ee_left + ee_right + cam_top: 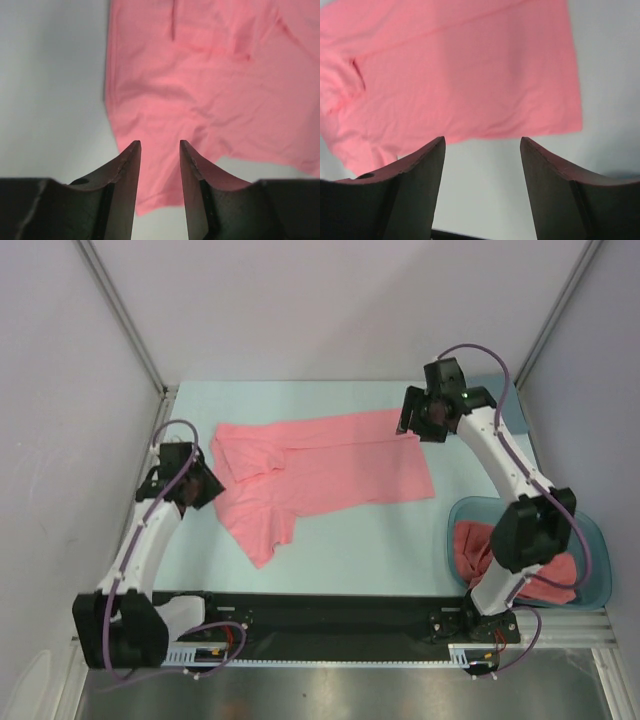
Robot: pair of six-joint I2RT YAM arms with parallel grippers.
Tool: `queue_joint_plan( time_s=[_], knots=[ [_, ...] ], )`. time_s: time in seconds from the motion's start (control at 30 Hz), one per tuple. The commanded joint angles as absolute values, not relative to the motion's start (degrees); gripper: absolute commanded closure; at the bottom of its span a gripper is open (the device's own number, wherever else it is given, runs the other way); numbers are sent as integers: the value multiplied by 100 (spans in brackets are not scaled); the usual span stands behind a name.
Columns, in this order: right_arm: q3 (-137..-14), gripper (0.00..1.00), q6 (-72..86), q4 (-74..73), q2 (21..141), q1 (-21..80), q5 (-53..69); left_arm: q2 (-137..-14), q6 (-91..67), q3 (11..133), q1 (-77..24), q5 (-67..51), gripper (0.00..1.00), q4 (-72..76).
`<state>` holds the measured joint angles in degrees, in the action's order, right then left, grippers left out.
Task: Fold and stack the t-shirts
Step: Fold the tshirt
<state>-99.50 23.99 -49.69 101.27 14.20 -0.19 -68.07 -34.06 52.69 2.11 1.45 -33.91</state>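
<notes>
A salmon-pink t-shirt [330,475] lies flat on the pale blue table, folded lengthwise, with a sleeve pointing toward the near left. My left gripper [205,485] hovers at the shirt's left edge. In the left wrist view that gripper [160,142] is open, and the t-shirt [210,90] lies below and beyond its tips, with nothing between the fingers. My right gripper [418,420] hangs over the shirt's far right corner. In the right wrist view this gripper [482,139] is wide open over bare table, with the t-shirt [460,70] just past its tips. More crumpled pink t-shirts [470,545] lie in a tub.
A teal translucent tub [596,540] stands at the near right beside the right arm's base. White walls close in the table on the left, back and right. A black rail [320,615] runs along the near edge.
</notes>
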Motion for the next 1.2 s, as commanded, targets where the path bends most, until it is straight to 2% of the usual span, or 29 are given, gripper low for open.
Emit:
queue_joint_plan(
  time_s=[0.0,0.1,0.27,0.43,0.57,0.8,1.17],
  knots=[
    [-8759,33,2575,-4922,9222,1854,175,-5732,-4226,4563,-139,255,58,-4164],
    [-7879,34,2672,-4799,8511,2266,132,-5023,-5085,3503,-544,44,59,-4404],
    [-7146,34,2839,-4834,7832,2470,115,-4158,-5774,2804,-791,-44,62,-4438],
    [-7022,34,2804,-4983,7445,2496,18,-4919,-5765,2760,-1168,106,58,-4149],
    [-7163,34,2769,-5089,7400,2496,18,-5440,-6046,2742,-1564,228,60,-4236],
    [-7067,34,2768,-5063,7278,2505,26,-5616,-6275,2970,-2143,396,54,-4333],
    [-6803,34,2804,-4913,7022,2496,53,-6012,-6645,2909,-2487,475,56,-4184]
  ],
)
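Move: Behind the left hand, about 16 cm nearer the base and 11 cm to its right, lies the tip of the t-shirt's sleeve, some 13 cm below. The folded flap is roughly 13 cm ahead and 8 cm right of the hand; the notch where sleeve meets body is about 4 cm back and 19 cm right, both equally low. From the right hand the sleeve tip is some 27 cm back, 35 cm left and 20 cm below. Drawing back about 16 cm, sinking some 12 cm and shifting right, the empty left hand swoops, then creeps, down to the corner of the sleeve tip, fingers tipping about 25 degrees steeper and staying part-open astride it. The right hand, open and holding nothing, pulls back about 16 cm high over the shirt, beyond its near edge, then waits. ##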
